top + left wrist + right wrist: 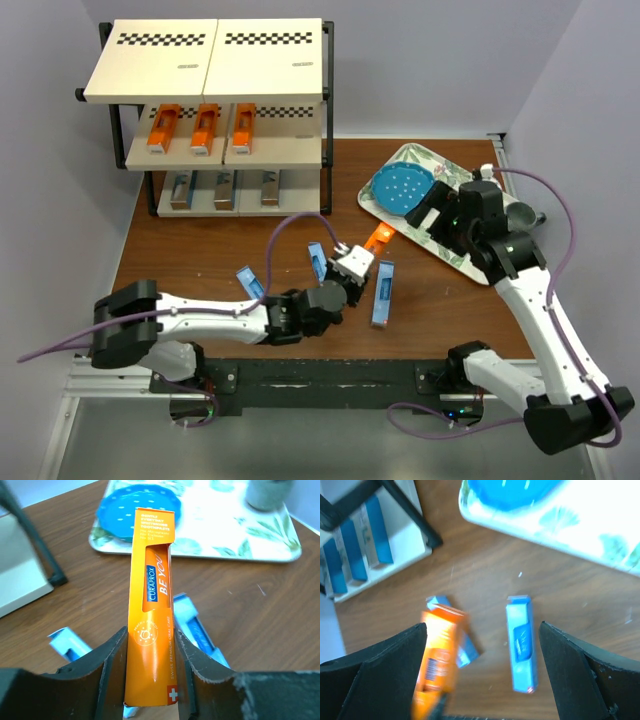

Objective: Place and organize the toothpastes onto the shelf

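My left gripper (352,264) (150,672) is shut on an orange toothpaste carton (378,238) (152,580), which sticks out beyond its fingers above the table. My right gripper (428,218) (482,672) hangs open and holds nothing, to the right of the same blurred orange carton (436,662). Light blue toothpastes lie loose on the table (382,295) (250,283) (318,258) (521,647). The shelf (205,90) stands at the back left. Its middle board carries three orange cartons (205,130) and its bottom board three silver-grey ones (225,188) (355,555).
A floral tray (400,222) (260,547) (555,525) lies at the back right with a blue dotted disc (398,186) (137,505) and a grey cup (520,212) on it. Purple cables loop from both arms over the table.
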Action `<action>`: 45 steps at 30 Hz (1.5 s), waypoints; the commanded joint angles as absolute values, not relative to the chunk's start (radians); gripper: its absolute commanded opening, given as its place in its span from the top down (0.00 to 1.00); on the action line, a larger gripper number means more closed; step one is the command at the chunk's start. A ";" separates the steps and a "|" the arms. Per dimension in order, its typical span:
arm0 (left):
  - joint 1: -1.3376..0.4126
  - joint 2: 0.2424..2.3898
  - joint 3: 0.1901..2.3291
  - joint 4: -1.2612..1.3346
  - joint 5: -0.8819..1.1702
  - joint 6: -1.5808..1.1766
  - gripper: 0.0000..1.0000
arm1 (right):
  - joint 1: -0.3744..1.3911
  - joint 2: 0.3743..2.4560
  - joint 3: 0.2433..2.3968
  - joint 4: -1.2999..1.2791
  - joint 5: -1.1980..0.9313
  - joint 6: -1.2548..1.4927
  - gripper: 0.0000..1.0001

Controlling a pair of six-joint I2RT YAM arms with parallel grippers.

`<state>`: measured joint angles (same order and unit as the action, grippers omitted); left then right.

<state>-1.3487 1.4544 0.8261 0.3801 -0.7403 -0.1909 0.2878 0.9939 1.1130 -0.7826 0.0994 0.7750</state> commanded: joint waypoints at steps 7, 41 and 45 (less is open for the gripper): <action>-1.100 1.135 0.807 0.186 -0.687 -0.354 0.89 | 0.288 0.890 1.112 -0.753 0.268 0.626 0.02; -0.489 1.552 1.342 0.228 -0.365 -0.276 0.73 | 0.357 0.716 0.976 -0.746 0.397 0.489 0.02; -0.488 1.598 1.350 0.270 -0.367 -0.253 0.71 | 0.365 0.712 0.962 -0.746 0.403 0.483 0.02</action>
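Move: The left hand holds an orange toothpaste; its free spot, at the right end of the middle shelf, lies about 31 cm ahead, 18 cm left and 7 cm up. The nearest shelved orange toothpaste stands some 9 cm left of that spot. The middle blue toothpaste lies on the table about 10 cm left of this hand, level with it and 16 cm below. From the right hand the spot is roughly 22 cm ahead, 30 cm left and at much the same height. Left hand carries its toothpaste about 27 cm forward, left and up to the middle shelf; right eases rightward. ##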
